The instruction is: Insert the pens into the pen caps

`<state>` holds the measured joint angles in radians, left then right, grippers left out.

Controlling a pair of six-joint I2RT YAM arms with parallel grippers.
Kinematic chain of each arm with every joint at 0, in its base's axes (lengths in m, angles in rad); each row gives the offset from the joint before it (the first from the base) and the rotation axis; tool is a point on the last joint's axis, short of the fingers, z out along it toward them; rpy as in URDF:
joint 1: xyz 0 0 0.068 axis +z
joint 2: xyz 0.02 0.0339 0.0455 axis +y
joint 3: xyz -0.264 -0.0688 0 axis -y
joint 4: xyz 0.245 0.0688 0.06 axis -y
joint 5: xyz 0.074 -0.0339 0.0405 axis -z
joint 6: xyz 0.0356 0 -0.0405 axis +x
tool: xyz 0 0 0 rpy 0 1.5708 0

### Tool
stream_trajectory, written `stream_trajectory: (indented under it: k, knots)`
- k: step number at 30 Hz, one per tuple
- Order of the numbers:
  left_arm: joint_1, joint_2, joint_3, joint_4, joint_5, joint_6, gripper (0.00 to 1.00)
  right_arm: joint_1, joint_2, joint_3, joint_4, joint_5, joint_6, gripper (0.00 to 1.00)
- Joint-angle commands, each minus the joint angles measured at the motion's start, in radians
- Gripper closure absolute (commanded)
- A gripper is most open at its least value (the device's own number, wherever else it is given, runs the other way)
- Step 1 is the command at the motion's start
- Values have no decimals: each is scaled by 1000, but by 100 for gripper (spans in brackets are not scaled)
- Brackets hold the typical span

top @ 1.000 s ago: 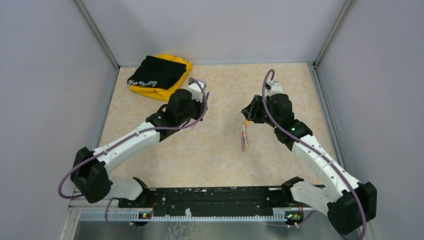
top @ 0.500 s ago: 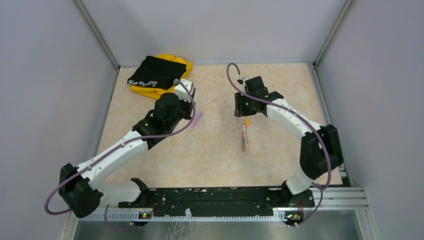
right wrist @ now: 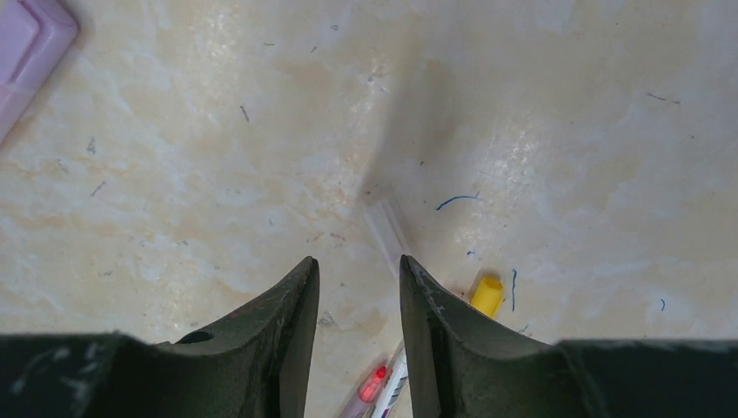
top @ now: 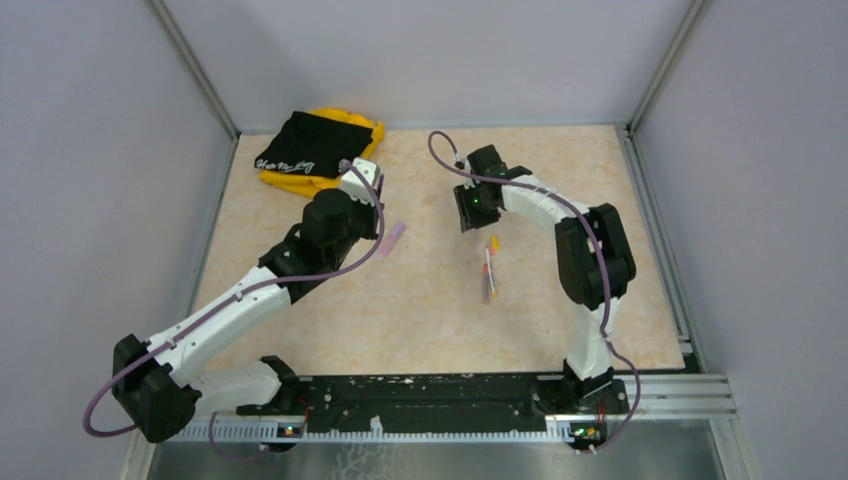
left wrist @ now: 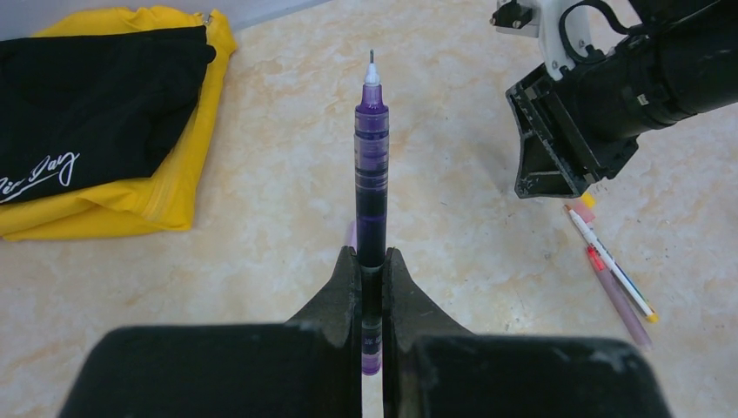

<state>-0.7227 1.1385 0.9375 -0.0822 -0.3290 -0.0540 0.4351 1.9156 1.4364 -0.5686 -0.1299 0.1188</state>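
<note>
My left gripper [left wrist: 372, 258] is shut on a dark purple-black pen [left wrist: 372, 165], whose bare tip points away over the table. A lilac object [top: 395, 234] lies on the table just under that pen. My right gripper [right wrist: 358, 266] hangs open and empty, low over the table, a little beyond the two other pens. Those lie side by side: a white one [left wrist: 609, 261] and a pinkish-red one [left wrist: 614, 293]. An orange-yellow cap [right wrist: 487, 294] rests beside the right finger. A clear thin tube [right wrist: 387, 228] lies ahead of the right fingertips.
A black cloth [top: 310, 145] lies on a yellow cloth [top: 355, 150] in the far left corner. Grey walls close in the table on three sides. The right arm's elbow [top: 595, 255] stands high over the right half. The black base rail [top: 430, 395] runs along the near edge.
The right arm has come down and slightly left, ending over the caps end of the two pens. The left arm drew slightly back-left, still holding its pen.
</note>
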Motion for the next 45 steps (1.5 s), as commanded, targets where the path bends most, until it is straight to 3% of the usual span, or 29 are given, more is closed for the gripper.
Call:
stream_trajectory:
  k: [1,16,30,40,45]
  knots:
    - [3,-7,0,32,-12,10,100,-5,49,80,-17,20,-36,61]
    - [5,6,7,36,19,1,100,12,167,158,-65,71,-72,61]
    - [4,-4,7,33,24,4,100,71,216,174,-137,174,-31,70]
    - [4,-8,6,32,19,3,100,73,141,102,-102,99,8,89]
    - [5,-2,6,33,15,-1,100,80,14,6,-27,34,17,91]
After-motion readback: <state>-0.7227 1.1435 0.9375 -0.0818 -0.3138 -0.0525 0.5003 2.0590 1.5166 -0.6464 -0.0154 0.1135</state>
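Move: The clear pen cap lies almost straight under the right hand, about 5 cm down and 1 cm ahead. The yellow-ended cap is level with it, some 6 cm to its right; the white marker lies about 8 cm nearer the base and 5 cm to its right. The lilac capped marker is about 17 cm left of the clear cap, level with it. From the left hand the clear cap is roughly 18 cm right, 8 cm ahead and 24 cm below. Sinking about 4 cm, with a slight forward creep, the right hand comes down on the clear cap, its fingertips swinging some 10 degrees to the right, nearer to vertical. At table level the half-open fingers close and pinch the cap between their tips, then draw back about 1.5 cm at that height. The left hand stays put, still gripping the purple pen tip-up. ##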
